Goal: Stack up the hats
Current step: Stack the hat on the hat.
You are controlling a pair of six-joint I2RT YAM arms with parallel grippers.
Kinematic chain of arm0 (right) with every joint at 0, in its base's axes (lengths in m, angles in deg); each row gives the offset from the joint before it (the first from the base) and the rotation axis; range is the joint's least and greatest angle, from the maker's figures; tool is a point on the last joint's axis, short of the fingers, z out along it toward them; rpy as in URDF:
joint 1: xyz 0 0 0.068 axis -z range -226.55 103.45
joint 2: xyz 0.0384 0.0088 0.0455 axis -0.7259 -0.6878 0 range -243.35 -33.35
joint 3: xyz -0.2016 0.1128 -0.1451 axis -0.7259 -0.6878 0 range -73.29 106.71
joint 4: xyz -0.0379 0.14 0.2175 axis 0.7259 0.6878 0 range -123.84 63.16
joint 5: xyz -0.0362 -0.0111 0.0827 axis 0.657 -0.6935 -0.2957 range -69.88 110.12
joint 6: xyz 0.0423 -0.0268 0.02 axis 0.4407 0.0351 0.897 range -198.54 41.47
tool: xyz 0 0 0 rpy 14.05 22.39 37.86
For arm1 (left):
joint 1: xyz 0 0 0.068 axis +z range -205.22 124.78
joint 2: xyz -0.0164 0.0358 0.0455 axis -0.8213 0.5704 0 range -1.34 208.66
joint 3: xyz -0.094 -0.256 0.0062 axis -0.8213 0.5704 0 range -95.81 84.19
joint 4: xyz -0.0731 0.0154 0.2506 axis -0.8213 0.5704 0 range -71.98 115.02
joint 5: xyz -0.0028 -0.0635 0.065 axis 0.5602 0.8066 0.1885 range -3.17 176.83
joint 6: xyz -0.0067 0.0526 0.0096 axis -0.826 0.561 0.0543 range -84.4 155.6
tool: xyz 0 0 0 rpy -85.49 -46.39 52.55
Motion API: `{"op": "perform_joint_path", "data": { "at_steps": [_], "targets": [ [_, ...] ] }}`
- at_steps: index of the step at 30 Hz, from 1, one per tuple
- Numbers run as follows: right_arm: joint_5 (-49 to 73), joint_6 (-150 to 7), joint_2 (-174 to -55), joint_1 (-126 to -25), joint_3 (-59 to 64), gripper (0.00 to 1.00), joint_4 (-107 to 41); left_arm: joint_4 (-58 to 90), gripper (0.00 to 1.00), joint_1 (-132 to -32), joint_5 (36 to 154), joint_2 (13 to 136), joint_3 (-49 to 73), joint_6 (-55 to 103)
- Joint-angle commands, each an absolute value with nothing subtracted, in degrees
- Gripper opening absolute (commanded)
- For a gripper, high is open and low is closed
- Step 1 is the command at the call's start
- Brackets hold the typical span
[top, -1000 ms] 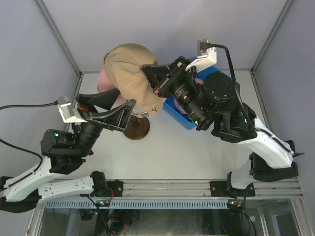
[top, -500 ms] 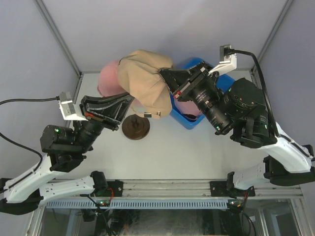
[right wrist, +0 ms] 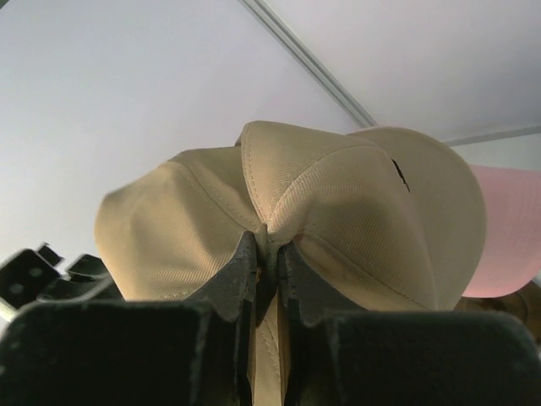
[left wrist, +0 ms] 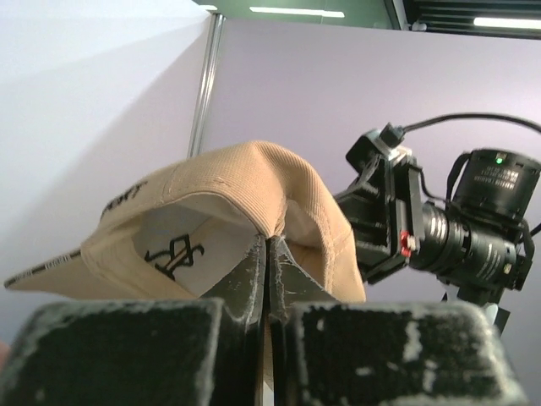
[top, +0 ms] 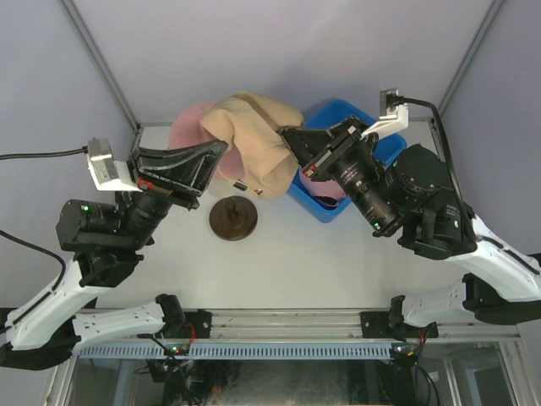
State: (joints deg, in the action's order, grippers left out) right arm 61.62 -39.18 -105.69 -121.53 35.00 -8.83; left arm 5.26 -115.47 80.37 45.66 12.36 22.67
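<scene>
A tan hat (top: 254,144) hangs in the air between my two grippers, above the back of the table. My left gripper (top: 222,152) is shut on its left rim; in the left wrist view the jaws pinch the fabric edge (left wrist: 268,241) of the tan hat (left wrist: 245,182), whose pale lining with black print shows. From the right side, my right gripper (top: 289,135) is shut on a fold of the crown (right wrist: 269,241) of the tan hat (right wrist: 355,194). Behind it, a pink hat (top: 188,127) (right wrist: 507,228) is partly hidden.
A round brown base (top: 233,218) sits on the table below the held hat. A blue bin (top: 338,112) stands at the back right, mostly under the right arm. Grey walls close in the left, back and right sides.
My left gripper has shut on the tan hat's rim. The right gripper shifted the already lifted hat slightly to the right, and it now hangs stretched between both.
</scene>
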Motion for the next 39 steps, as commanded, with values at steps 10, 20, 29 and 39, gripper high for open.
{"op": "perform_joint_path", "data": {
  "at_steps": [10, 20, 29, 39],
  "targets": [
    [66.0, -46.0, -94.1, -121.3, 23.0, 0.0, -17.1, 17.2, 0.0, -113.9, 92.5, 58.2, -12.6, 21.4],
    [64.4, -48.8, -84.8, -121.8, 12.1, 0.13, -19.6, 30.5, 0.0, -111.5, 102.2, 71.3, -31.5, 17.0],
    [66.5, -48.4, -77.4, -121.9, 5.1, 0.52, -16.6, 33.2, 0.0, -108.7, 106.9, 78.5, -41.1, 12.3],
    [71.1, -47.5, -68.7, -121.3, -3.7, 0.6, -17.7, 33.1, 0.0, -107.9, 108.9, 81.9, -47.0, 7.8]
  ]
}}
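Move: Between the two hands hangs the tan hat, its middle some 5 cm right of the left hand, 3 cm farther out and slightly lower, and about 5 cm left of the right hand. The pink hat on the dummy head lies roughly 14 cm ahead, 5 cm left and 18 cm below the left hand; from the right hand, about 10 cm ahead, 15 cm left and 16 cm below. The blue box is about 24 cm ahead of the right hand, 17 cm to its right and 50 cm down. Keeping its pinch on the tan hat, the left hand first lifts about 6 cm, then swings some 10 cm right, away from the pink hat, turning about 20 degrees clockwise. The right hand, also still pinching, travels some 8 cm right with it, then opens, lets go of the tan hat and backs off farther right and about 6 cm down. ##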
